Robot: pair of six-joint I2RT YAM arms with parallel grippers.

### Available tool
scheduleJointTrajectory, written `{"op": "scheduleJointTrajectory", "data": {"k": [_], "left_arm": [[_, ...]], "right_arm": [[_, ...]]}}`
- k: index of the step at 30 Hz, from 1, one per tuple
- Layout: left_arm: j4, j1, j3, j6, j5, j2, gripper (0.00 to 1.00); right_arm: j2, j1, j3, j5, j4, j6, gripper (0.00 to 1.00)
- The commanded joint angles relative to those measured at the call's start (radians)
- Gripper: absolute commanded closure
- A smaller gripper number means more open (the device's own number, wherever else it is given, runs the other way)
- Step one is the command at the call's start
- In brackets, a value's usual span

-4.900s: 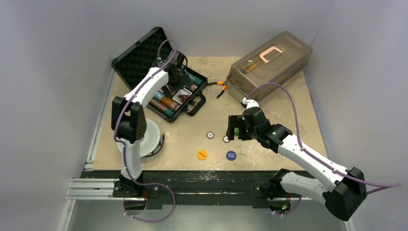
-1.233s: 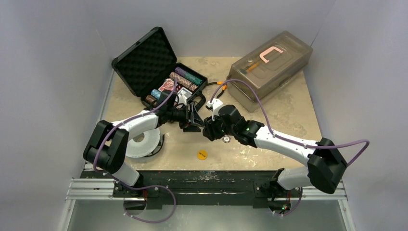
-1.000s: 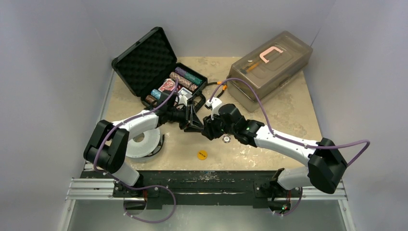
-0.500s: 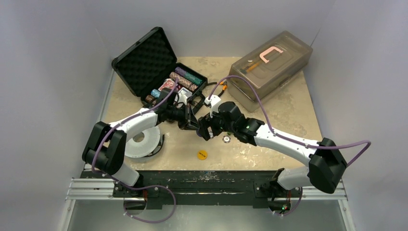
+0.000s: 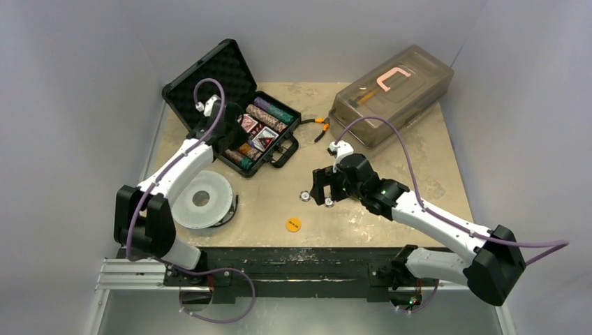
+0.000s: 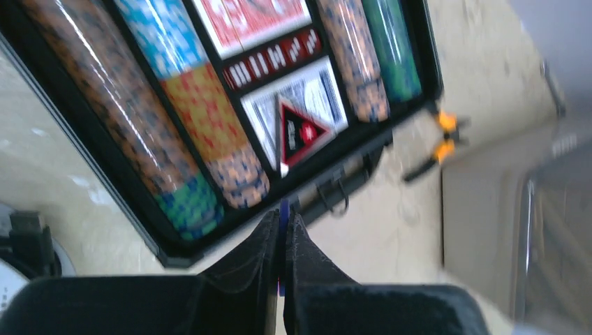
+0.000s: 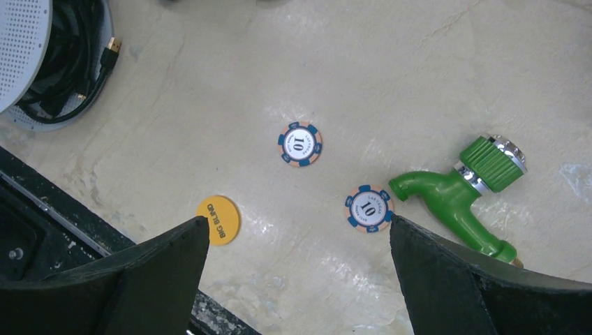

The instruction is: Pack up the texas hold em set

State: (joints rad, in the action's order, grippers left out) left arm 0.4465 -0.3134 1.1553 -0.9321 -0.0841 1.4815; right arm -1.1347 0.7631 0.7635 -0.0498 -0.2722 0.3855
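Note:
The black case of the texas hold em set lies open at the back left, holding rows of coloured chips, a red deck and a dark triangle marker. My left gripper is shut on a thin blue button, held edge-on just above the case's front wall; from above that gripper is over the case. My right gripper hangs open above the table, over two loose "10" chips and a yellow "BIG BLIND" button. The same yellow button shows from above.
A green toy faucet lies beside the right chip. A large translucent grey box stands at the back right, with orange-handled pliers to the left of it. A white spool sits by the left arm's base.
The two grippers met at mid-table; my left one shut on the blue button and swung back to the case. My right gripper opened wide and pulled back to the right.

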Motion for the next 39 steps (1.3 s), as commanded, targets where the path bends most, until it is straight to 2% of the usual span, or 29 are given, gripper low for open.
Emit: {"op": "scheduleJointTrajectory", "data": {"k": [1,6,13,30,39], "left_arm": [[-0.052,0.032,0.104,-0.186,-0.357,0.121,1.0],[-0.122,0.074,0.177,-0.25,-0.359,0.264,1.0],[-0.123,0.09,0.291,-0.176,-0.348,0.408,1.0],[-0.132,0.131,0.329,-0.204,-0.331,0.506,1.0],[-0.195,0.149,0.342,-0.199,-0.263,0.564,1.0]], "right_arm": [[0.033,0.003,-0.001,0.001,-0.029,0.038,0.01],[0.06,0.003,0.006,-0.005,-0.052,0.027,0.01],[0.086,0.002,-0.008,-0.015,-0.061,0.015,0.01],[0.08,-0.003,0.001,-0.006,-0.067,0.007,0.01],[0.09,-0.004,0.0,-0.006,-0.074,0.012,0.01]]}}
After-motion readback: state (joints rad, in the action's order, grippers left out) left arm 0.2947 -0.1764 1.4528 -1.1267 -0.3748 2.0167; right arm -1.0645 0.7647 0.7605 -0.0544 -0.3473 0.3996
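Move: The left hand, already holding the blue blind button on edge, is about 18 cm short of the red card deck in the open case; the deck also lies some 4 cm to its left and 13 cm below. At the same depth, the white deck with the triangle plaque is about 13 cm ahead and 2 cm right, and the blue-and-orange chip row about 11 cm ahead and 6 cm left. From the idle right hand the red deck lies roughly 30 cm ahead, 24 cm left and 11 cm below. Forward first and fast, then sinking into the case: the left hand carries the blue button about 14 cm forward, 9 cm down and 8 cm left, towards the red deck, slowing after the first half second to a gentle approach. The wrist turns roughly 25 degrees counter-clockwise, bringing the hand nearly square to the case's hinge side, while the fingers keep their pinch. ##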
